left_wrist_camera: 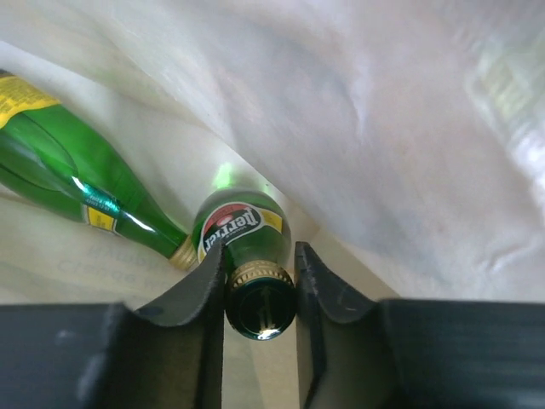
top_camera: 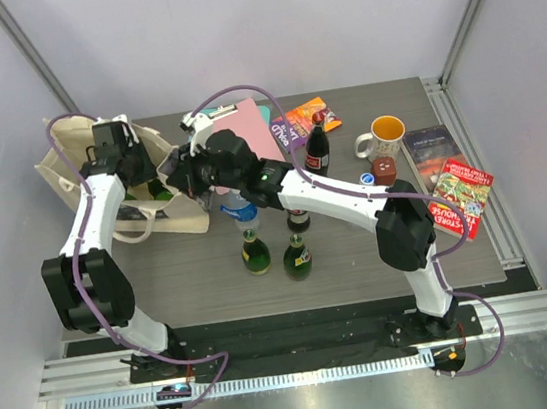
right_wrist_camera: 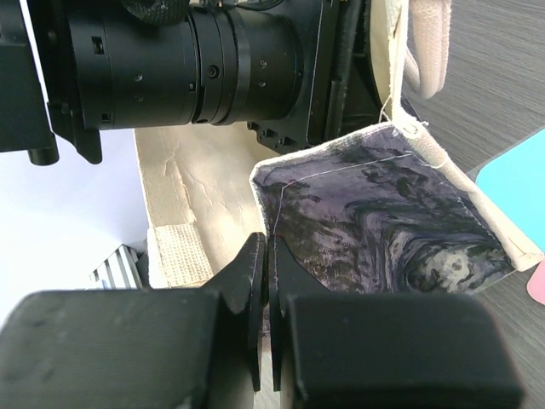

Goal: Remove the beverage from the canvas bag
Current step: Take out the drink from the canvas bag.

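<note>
The canvas bag [top_camera: 67,166] lies at the table's back left, its mouth facing up. My left gripper [left_wrist_camera: 260,273] is inside it, shut on the capped neck of a green Perrier bottle [left_wrist_camera: 243,230], the beverage. A second green bottle [left_wrist_camera: 68,179] lies to its left inside the bag, and pale cloth [left_wrist_camera: 383,128] hangs over both. In the top view the left gripper [top_camera: 149,180] is mostly in plain view over the bag's mouth. My right gripper [right_wrist_camera: 269,264] is shut on the edge of the bag's dark printed side [right_wrist_camera: 383,221], holding it up right by the left wrist [right_wrist_camera: 187,60].
Two green bottles [top_camera: 255,252] [top_camera: 297,259] and a water bottle [top_camera: 239,209] stand on the table to the right of the bag. Farther right are a cola bottle [top_camera: 317,150], a mug [top_camera: 385,134], a pink folder [top_camera: 248,127] and books [top_camera: 458,190].
</note>
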You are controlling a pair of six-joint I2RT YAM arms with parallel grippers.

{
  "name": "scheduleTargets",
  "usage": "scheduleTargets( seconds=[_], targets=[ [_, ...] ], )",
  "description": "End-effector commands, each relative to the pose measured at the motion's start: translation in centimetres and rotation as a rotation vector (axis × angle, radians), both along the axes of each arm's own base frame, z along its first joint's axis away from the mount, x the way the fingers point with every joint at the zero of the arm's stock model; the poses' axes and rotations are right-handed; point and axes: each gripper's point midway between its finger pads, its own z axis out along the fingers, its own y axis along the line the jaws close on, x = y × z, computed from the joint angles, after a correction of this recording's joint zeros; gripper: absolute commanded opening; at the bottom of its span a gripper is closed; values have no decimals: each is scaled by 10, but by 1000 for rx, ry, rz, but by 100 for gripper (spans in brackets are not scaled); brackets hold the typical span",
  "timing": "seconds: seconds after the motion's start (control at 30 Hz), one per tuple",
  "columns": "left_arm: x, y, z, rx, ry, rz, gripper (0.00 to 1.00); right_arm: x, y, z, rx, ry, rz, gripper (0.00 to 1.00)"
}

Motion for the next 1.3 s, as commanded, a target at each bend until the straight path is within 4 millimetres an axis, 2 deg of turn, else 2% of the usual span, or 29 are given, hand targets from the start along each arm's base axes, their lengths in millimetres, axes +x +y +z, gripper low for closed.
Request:
scheduleTargets(
  seconds=[0.0,0.03,0.23,0.3,0.33,0.5,0.7,0.73,0.83,0.93,1.03,1.17,1.27],
  targets=[
    [11,-3,19,24,-53,-42,10,9,-3,-24,-56,36,-26,6],
    [9,-3,22,30,-54,-47,1,9,-3,-24,-56,36,-26,6],
    [5,9,69,120,-149,-28,0,7,-1,-17,-41,30,4,11],
    [3,13,91,153,-190,-35,0,6,0,-7,-27,8,23,17],
    [-1,15,96,166,-193,-29,0,3,1,-4,-20,2,48,26],
    [-8,17,134,174,-285,-9,0,0,1,22,1,-72,120,49],
    [-22,16,172,164,-364,10,0,-3,-9,63,58,-171,197,64],
    [-24,16,185,164,-392,12,0,-3,-12,66,56,-192,207,64],
    [-30,14,200,157,-415,13,0,-11,-19,81,65,-244,271,67],
    [-37,12,228,140,-475,14,0,-24,-26,94,86,-282,375,67],
    [-42,7,246,114,-511,12,0,-31,-34,104,95,-321,435,67],
    [-51,4,261,93,-527,14,0,-34,-41,113,93,-375,470,68],
    [-56,2,272,80,-546,17,0,-35,-42,128,101,-436,472,68]
  ],
)
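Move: The left hand already grips the green bottle by its capped neck inside the bag, the bag's mouth roughly 12 cm above and 2 cm back and left. The second green bottle lies about 10 cm left, 4 ahead and 10 below. The right fingers still pinch the bag's side wall; the gripped bottle is about 5 cm ahead, 6 left and 15 below them. Left hand, keeping its pinch, lifts the bottle about 18 cm through the bag's mouth; right fingers open, releasing the wall. ##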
